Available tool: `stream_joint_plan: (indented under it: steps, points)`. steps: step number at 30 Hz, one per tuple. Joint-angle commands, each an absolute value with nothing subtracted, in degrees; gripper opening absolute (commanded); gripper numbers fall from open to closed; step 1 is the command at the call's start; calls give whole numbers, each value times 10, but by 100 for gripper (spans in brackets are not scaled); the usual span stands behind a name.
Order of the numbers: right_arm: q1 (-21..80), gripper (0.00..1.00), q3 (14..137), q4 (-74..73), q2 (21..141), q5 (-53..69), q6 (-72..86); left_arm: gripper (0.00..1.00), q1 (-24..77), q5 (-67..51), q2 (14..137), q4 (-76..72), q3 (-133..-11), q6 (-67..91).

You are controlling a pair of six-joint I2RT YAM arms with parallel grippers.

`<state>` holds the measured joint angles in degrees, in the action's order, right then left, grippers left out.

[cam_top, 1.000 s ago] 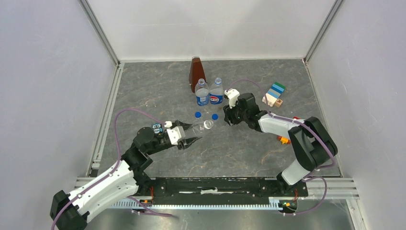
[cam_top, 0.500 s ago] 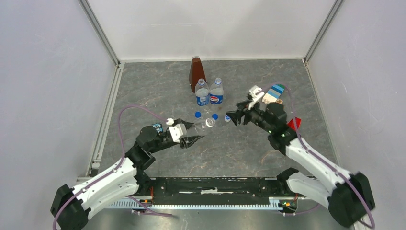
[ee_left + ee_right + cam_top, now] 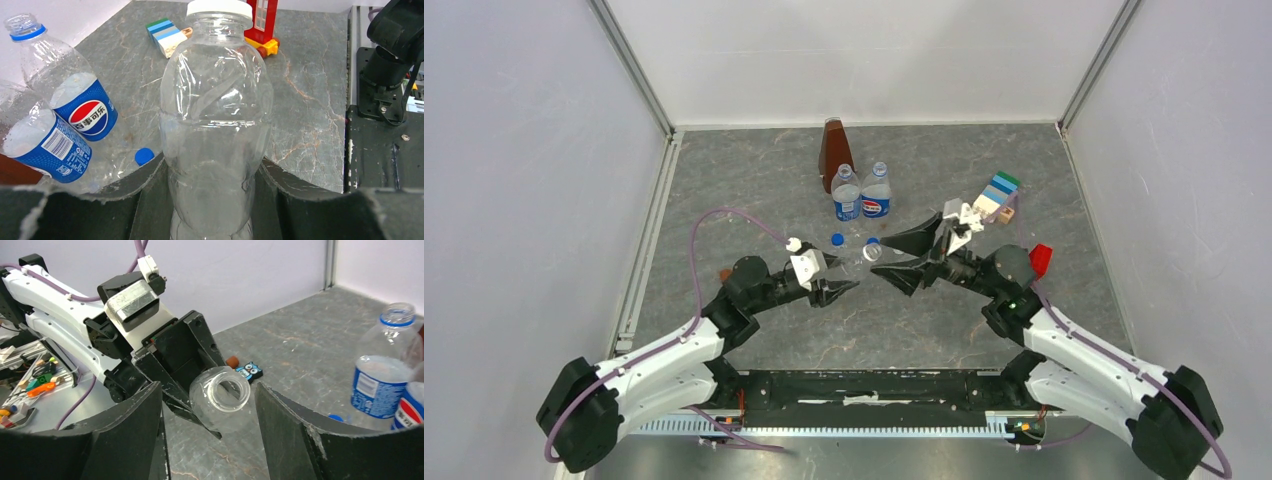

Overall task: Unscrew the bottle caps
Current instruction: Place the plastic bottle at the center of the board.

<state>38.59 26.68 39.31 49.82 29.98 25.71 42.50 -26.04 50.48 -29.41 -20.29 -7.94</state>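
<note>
My left gripper (image 3: 836,290) (image 3: 212,160) is shut on the body of a small clear unlabelled bottle (image 3: 856,262) (image 3: 216,100) (image 3: 216,416), held off the table with its neck towards the right arm. In the right wrist view its mouth is an open ring with no cap on it. My right gripper (image 3: 879,258) (image 3: 209,390) is open, one finger on each side of that mouth, not touching it. Two blue caps (image 3: 837,239) (image 3: 873,241) (image 3: 144,156) (image 3: 336,417) lie on the table. Two labelled bottles (image 3: 847,196) (image 3: 876,192) (image 3: 82,102) (image 3: 380,377) stand behind them, their necks open.
A brown pyramid-shaped object (image 3: 834,148) stands behind the labelled bottles. Striped toy blocks (image 3: 996,195) (image 3: 167,34) sit at the back right, with a red block (image 3: 1040,258) by the right arm. A small owl block (image 3: 249,371) lies under the left arm. Walls close three sides.
My right arm has swung back from beside the labelled bottles, opened its gripper and brought it round the held bottle's mouth. A small white cap seen beside it half a second ago now shows only in part.
</note>
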Motion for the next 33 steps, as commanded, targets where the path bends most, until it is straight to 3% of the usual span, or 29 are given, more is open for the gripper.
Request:
stream_joint_plan:
  steps: [1,3,5,11,15,21,23,25,26,27,28,33]
  points:
    - [413,73,312,389,535,270,246,27,425,-272,509,-359,-219,-52]
    - [416,71,309,407,547,270,254,27,425,-274,507,-368,-215,-51]
    - [416,63,308,424,556,272,261,27,425,-275,506,-368,-213,-51]
    - [420,58,300,473,565,287,277,28,426,-279,503,-368,-211,-56]
    - [420,49,294,503,571,298,288,32,425,-286,513,-369,-213,-50]
    - [420,21,305,473,576,307,269,37,425,-284,513,-374,-213,-46]
    - [420,13,308,461,574,302,262,44,425,-284,513,-375,-212,-46]
    - [420,4,312,446,570,296,252,59,425,-282,513,-375,-210,-44]
    - [420,1,317,419,563,284,235,72,425,-277,513,-375,-209,-44]
    - [420,1,325,391,553,267,218,93,425,-269,511,-376,-206,-41]
    - [420,0,331,357,546,251,196,100,425,-261,509,-378,-203,-42]
    - [420,0,383,139,503,68,77,100,425,-214,488,-376,-180,-50]
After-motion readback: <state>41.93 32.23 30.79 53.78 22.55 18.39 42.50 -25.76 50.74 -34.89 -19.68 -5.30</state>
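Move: The plastic bottle, held by the left fingers and slanting up to the right, has its middle about 3 cm right of the left hand and 4 cm above, level fore and aft. From the right hand its middle is some 6 cm left and 6 cm below, level fore and aft. The standing Pepsi bottle is about 27 cm ahead of the right hand, 1 cm right and 19 cm lower. The right-hand blue cap lies 17 cm ahead of that hand, straight on, 29 cm below. The bottle's neck is taken by the right hand, which goes about 2.5 cm left onto it, dipping briefly and coming back up, and closes its fingers to pinch it. The left hand rises some 1.5 cm still gripping the body, then opens wide and lets go, and the right hand starts to carry the bottle about 2 cm forward and slightly right. ##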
